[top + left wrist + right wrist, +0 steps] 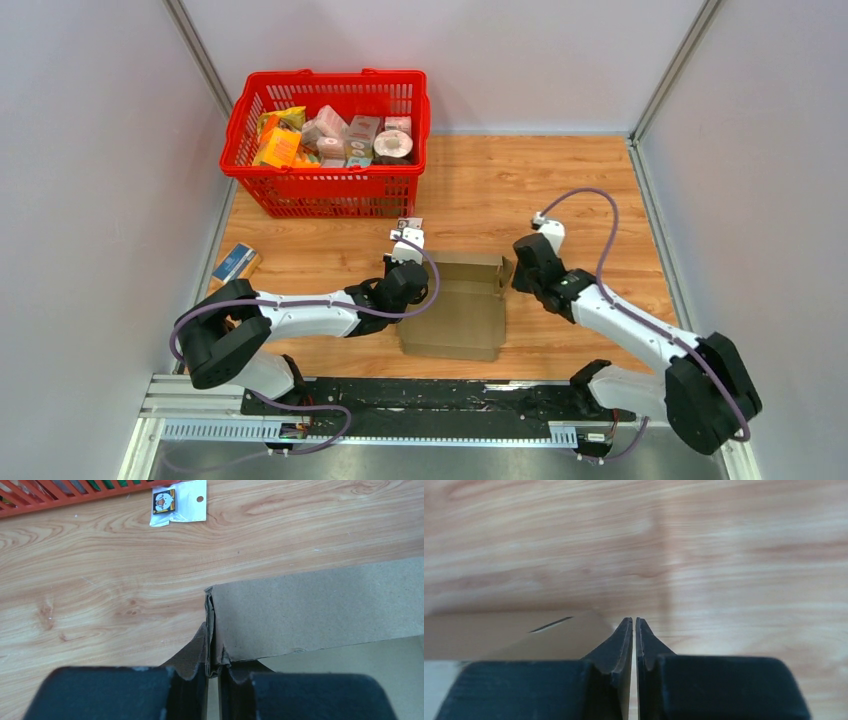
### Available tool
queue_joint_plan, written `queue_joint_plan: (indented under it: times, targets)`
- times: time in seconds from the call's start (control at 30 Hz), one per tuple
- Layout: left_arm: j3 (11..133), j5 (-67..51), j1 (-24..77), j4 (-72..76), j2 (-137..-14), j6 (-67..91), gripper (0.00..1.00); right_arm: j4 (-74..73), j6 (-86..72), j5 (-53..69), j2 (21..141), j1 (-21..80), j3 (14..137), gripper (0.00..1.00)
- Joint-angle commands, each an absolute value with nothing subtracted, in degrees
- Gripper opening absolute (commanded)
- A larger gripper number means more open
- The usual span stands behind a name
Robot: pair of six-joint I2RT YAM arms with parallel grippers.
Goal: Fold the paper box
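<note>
The paper box point(458, 305) is plain brown cardboard, partly folded up with raised walls, on the wooden table in front of the arms. My left gripper point(408, 281) is shut on the box's left wall near its far left corner. In the left wrist view the folded corner edge point(214, 640) is pinched between my fingertips point(216, 672). My right gripper point(522, 274) is shut and empty, right at the box's far right corner; whether it touches cannot be told. In the right wrist view its jaws point(634, 625) are closed over bare wood, with a cardboard flap point(549, 635) just to the left.
A red basket point(325, 190) full of groceries stands at the back left. A small white tag packet point(410, 224) lies in front of it, also in the left wrist view point(179, 502). A blue-and-tan packet point(235, 263) lies at the left wall. Grey walls enclose the table.
</note>
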State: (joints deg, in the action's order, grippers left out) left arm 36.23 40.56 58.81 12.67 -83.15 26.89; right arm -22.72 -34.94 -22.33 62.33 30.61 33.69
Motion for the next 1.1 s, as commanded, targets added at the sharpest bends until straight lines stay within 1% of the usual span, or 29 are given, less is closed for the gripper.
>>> queue_joint_plan:
  times: [0.0,0.2,0.33,0.43,0.47,0.5,0.57,0.67,0.77,0.87,0.97,1.07]
  targets:
    - [36.4,40.6,59.1,14.5,-82.3,27.0,0.00,-12.0,-30.7,-18.5,66.8,37.7,37.3,0.08]
    - [36.6,40.6,59.1,14.5,-82.4,26.9,0.00,-14.6,-35.9,-19.4,64.3,42.0,36.4,0.11]
    - [37.0,40.7,59.1,14.2,-82.7,26.9,0.00,-17.3,-33.0,-20.4,62.1,42.0,35.2,0.16]
    - [36.9,40.7,59.1,14.2,-82.6,27.0,0.00,-18.6,-30.5,-20.6,59.2,42.0,33.7,0.25]
    - [36.9,40.7,59.1,14.2,-82.6,27.0,0.00,-19.2,-30.4,-20.1,57.7,42.0,33.5,0.37]
    - [36.8,40.8,59.1,14.2,-82.6,27.0,0.00,-21.0,-30.6,-18.6,57.0,42.0,33.4,0.41]
    - [36.8,40.7,59.1,14.2,-82.5,27.0,0.00,-24.9,-32.3,-18.2,55.7,42.1,34.0,0.44]
    - [36.5,40.7,59.1,14.5,-82.4,27.0,0.00,-28.6,-33.5,-17.1,55.1,42.7,33.8,0.45]
    - [36.4,40.6,59.1,14.5,-82.2,27.0,0.00,-25.8,-30.8,-15.4,55.5,43.7,33.1,0.45]
    - [36.4,40.5,59.1,14.4,-82.1,27.0,0.00,-30.1,-32.0,-17.6,58.1,44.5,35.3,0.46]
    - [35.9,40.6,59.1,14.9,-81.7,27.2,0.00,-28.2,-30.1,-15.2,58.5,44.6,35.2,0.45]
    - [36.1,40.4,59.1,14.8,-81.8,27.0,0.00,-26.1,-28.9,-16.6,57.8,45.1,34.9,0.45]
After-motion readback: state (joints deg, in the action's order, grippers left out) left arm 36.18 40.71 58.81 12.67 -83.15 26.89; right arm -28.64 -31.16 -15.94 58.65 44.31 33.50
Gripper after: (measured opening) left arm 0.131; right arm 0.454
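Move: The far-right corner tab of the paper box is about 3 cm to the right hand's left and 3 cm ahead, roughly level in height. From this hand, the middle of the far wall is some 10 cm left and 5 cm ahead, and the middle of the right side is about 4 cm left and 6 cm back. For the left hand, pinching the far-left corner, the tab is some 17 cm to the right, level with it. Right hand sweeps 6 cm left at the tab, then draws back 5 cm and opens; left keeps pinching. ##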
